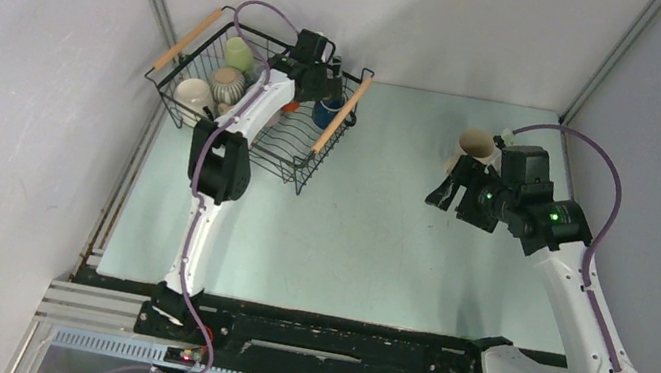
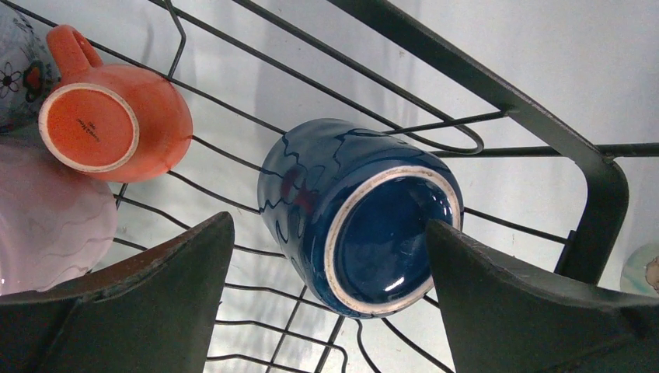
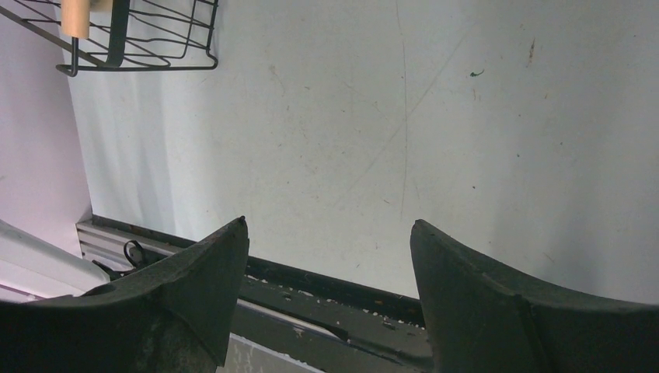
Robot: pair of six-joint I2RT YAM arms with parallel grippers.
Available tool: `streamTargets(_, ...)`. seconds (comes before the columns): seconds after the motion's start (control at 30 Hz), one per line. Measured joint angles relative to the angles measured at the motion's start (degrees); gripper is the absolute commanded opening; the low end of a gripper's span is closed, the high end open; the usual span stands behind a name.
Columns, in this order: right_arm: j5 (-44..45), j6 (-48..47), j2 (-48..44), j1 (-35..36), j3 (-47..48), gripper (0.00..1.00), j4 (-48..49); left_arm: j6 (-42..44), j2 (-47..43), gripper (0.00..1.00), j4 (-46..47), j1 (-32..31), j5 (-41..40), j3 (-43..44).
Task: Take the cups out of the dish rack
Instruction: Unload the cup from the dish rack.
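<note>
The dish rack [image 1: 330, 114], a black wire basket with wooden handles, stands at the far left of the table. In it are a pale green cup [image 1: 240, 54], a striped ribbed cup [image 1: 227, 83], a cream cup [image 1: 191, 92], an orange cup [image 2: 116, 124] and a navy cup [image 2: 365, 217]. The navy cup stands upside down with its base toward the left wrist camera. My left gripper [image 2: 330, 233] hangs open just above it, one finger on each side. My right gripper [image 3: 329, 229] is open and empty above the table's right half. A tan cup [image 1: 478, 148] stands on the table behind it.
A pale mauve cup [image 2: 47, 225] and a patterned cup [image 2: 14, 70] lie beside the orange one in the rack. The rack's near corner [image 3: 140, 47] shows in the right wrist view. Walls close in the table on the left, back and right.
</note>
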Motion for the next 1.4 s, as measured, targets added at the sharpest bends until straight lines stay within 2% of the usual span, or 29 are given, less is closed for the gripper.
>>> streamTargets(0.53,1.0,0.1,0.0,0.9,0.0,0.83,-0.2,0.0,1.3,1.00,1.6,0.0,1.6,0.7)
streamTargets(1.03,1.2,0.1,0.5,1.0,0.0,0.84,-0.2,-0.7,0.7,0.76,3.0,0.5,0.6,-0.4)
streamTargets(1.27,1.2,0.1,1.2,1.3,0.0,0.84,-0.1,-0.5,-2.8,0.72,2.6,2.9,-2.5,-4.9)
streamTargets(1.4,1.2,0.1,1.3,1.4,0.0,0.84,0.0,-0.1,-4.3,0.75,1.6,3.9,-3.4,-6.7)
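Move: The blue cup lies upside down just below my open left fingers, about 4 cm lower, 1 cm ahead and 2 cm to the right. Some 7 cm to my left and 1 cm ahead is the small orange cup; the lavender cup is about 12 cm left and 2 cm back. The rack's right wooden handle stands roughly 7 cm to my right, straight across. From my right hand the blue cup is some 34 cm ahead and 28 cm left. I ease my left hand about 1 cm forward, down and to the right at the blue cup, and close the fingers by roughly a quarter. Then I sweep left about 6 cm towards the orange cup, pushing the blue cup along with the right finger while the left one stays clear of its wall, and turn the hand a few degrees counter-clockwise. ##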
